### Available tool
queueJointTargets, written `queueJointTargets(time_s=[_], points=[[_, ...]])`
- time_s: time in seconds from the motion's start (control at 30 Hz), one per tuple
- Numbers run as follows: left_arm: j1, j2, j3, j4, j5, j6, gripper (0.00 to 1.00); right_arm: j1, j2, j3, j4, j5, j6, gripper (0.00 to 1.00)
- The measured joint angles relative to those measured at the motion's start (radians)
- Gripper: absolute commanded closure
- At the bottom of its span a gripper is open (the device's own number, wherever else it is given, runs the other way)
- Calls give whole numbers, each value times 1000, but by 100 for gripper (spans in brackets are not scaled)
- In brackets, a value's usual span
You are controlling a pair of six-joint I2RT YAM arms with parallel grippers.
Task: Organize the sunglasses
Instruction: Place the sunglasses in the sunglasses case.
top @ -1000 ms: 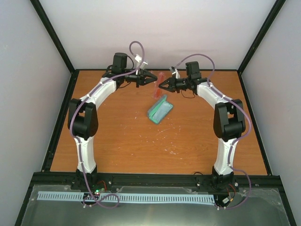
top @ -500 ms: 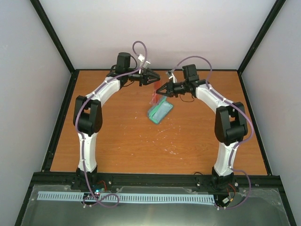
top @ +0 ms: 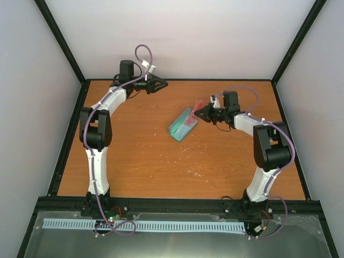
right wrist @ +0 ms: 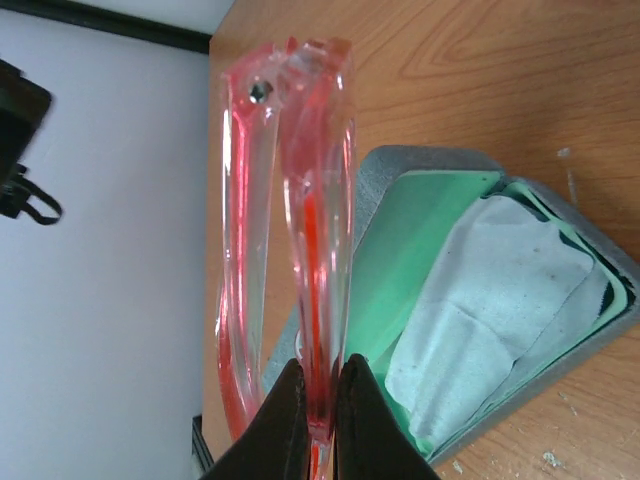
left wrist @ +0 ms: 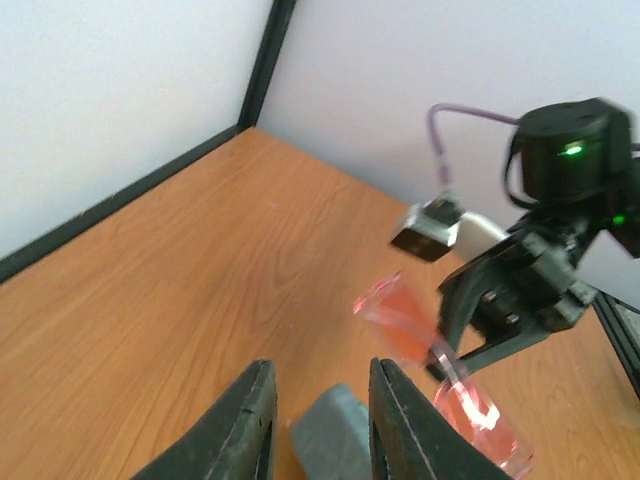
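Observation:
The sunglasses (right wrist: 300, 190), see-through pinkish-red, stand folded and on edge in my right gripper (right wrist: 320, 420), which is shut on their middle. They hang over the far end of the open grey-blue case (right wrist: 590, 250), whose green lining holds a pale cloth (right wrist: 480, 310). From above, the sunglasses (top: 196, 105) overlap the far end of the case, and the right gripper (top: 200, 112) sits just right of it. My left gripper (top: 163, 84) is at the back left, apart from them, open and empty. Its wrist view shows its open jaws (left wrist: 320, 425), the case corner (left wrist: 330, 445) and the sunglasses (left wrist: 400, 320).
The black frame rail (top: 67, 140) runs along the left side, and the back wall rises close behind the left gripper. Bare wooden tabletop (top: 161, 166) stretches from the case to the arm bases.
The left gripper has opened, let go of the sunglasses and drawn back to the left. The right gripper has carried the sunglasses right and down, to the far end of the case.

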Motion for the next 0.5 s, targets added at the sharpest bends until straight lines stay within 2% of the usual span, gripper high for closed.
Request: queueJointTargets(time_s=[0.2, 0.5], points=[[16, 61, -3, -61, -21, 22, 73, -2, -49, -102, 158, 69, 106, 97], [-7, 88, -23, -141, -79, 64, 75, -2, 47, -132, 285, 89, 220, 97]])
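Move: The open sunglasses case, the right hand's goal, has its middle about 6 cm to that hand's left, about level with it in forward reach and roughly 10 cm below. The folded cloth fills the case's right part, about 4 cm to the right hand's left and level ahead, also some 10 cm down. From the left hand the case lies about 8 cm back, 6 cm to the right and some 22 cm below. Dropping about 8 cm almost straight down, the left hand, empty and fingers unchanged, comes towards the case while its wrist turns some 10 degrees. The right hand keeps the sunglasses pinched, eases 1 cm right, then sinks about 3 cm towards the case and slightly forward, swinging roughly 10 degrees clockwise. ##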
